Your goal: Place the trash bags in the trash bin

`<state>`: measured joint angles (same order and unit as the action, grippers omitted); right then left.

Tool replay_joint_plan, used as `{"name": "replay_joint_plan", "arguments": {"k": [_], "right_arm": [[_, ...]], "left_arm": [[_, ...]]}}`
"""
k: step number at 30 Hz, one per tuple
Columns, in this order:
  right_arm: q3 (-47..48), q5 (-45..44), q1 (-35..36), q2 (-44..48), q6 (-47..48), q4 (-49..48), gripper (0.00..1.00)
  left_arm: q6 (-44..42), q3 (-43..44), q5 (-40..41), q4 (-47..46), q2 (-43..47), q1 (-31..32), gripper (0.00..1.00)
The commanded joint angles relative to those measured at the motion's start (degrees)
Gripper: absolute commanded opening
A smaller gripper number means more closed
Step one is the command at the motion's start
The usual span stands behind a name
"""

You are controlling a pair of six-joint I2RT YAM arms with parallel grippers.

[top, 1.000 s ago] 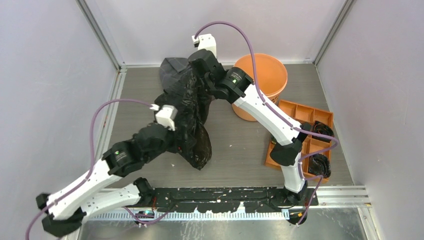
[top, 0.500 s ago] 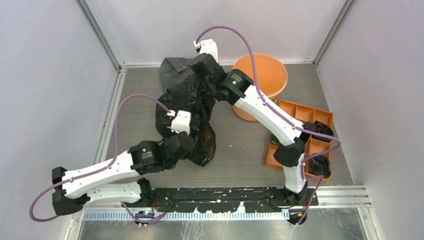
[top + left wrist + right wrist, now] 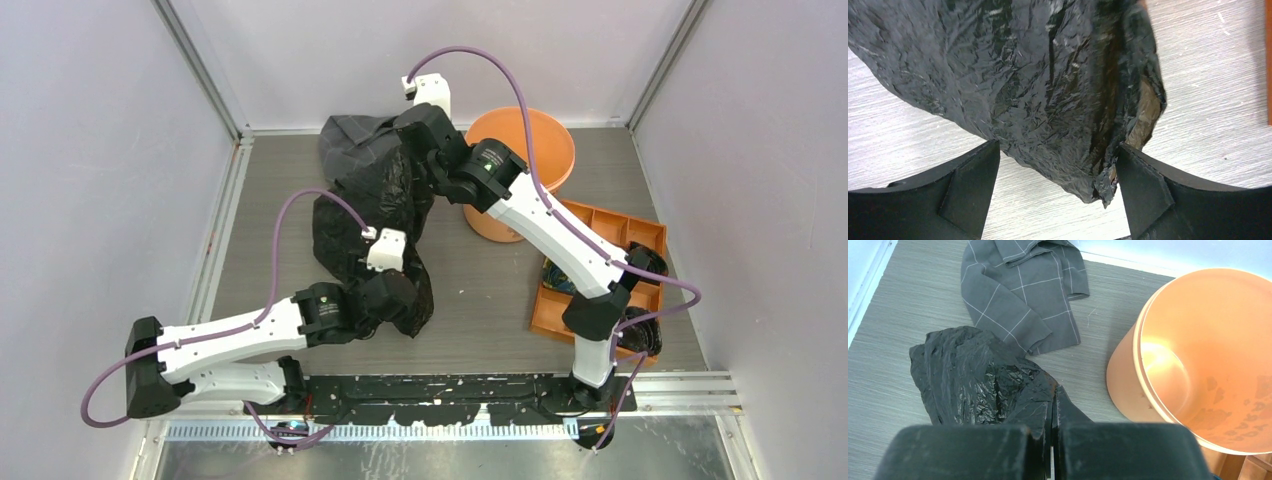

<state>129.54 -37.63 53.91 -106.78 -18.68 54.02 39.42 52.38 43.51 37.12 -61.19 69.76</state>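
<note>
The black glossy trash bag hangs stretched between the two arms and partly rests on the table. My right gripper is shut on the bag's upper edge; in the right wrist view the pads pinch black film. The round orange trash bin stands upright just right of that gripper, with its mouth open. My left gripper is open at the bag's lower end. In the left wrist view the bag's tip dangles between the spread fingers, close to the right one, and nothing is clamped.
A grey checked cloth lies at the back, behind the bag. A flat orange tray with compartments and dark cable bundles sits at the right, near the right arm. Walls enclose three sides of the table.
My left gripper has come down a little, staying by the bag's lower part. The right gripper has carried the bag's top slightly right, toward the bin.
</note>
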Motion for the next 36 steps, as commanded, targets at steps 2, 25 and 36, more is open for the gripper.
{"name": "replay_joint_plan", "arguments": {"k": [2, 25, 36], "right_arm": [[0.5, -0.4, 0.0, 1.8, -0.7, -1.6, 0.01], [-14.9, 2.9, -0.8, 12.6, -2.7, -2.6, 0.15], [-19.8, 10.2, -0.9, 18.4, -2.7, -2.5, 0.72]], "left_arm": [[3.4, -2.1, 4.4, -5.3, -0.9, 0.3, 0.87], [-11.1, 5.4, -9.4, -3.7, 5.5, -18.5, 0.00], [-12.1, 17.4, -39.5, -2.8, -2.9, -42.0, 0.00]]}}
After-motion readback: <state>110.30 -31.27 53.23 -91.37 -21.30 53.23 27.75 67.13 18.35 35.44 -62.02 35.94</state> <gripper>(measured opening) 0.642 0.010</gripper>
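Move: The black trash bag hangs from the right hand, its middle about 10 cm back, 4 cm left and 22 cm below that hand. The open left hand is close beside the bag, whose middle lies some 5 cm ahead, 2 cm left and 6 cm lower. From the right hand the orange bin stands about 6 cm ahead, 20 cm right and 23 cm below; the grey cloth lies roughly 12 cm ahead, 6 cm left and 36 cm below. The left fingers pinch the trash bag after a small dip, shutting as the hand slides about 5 cm left, then carry the grip forward and up, ending some 10 cm farther out. The right hand, at first still holding the bag, sinks about 3 cm, then eases back and right some 4 cm each while its fingers open and let go. ##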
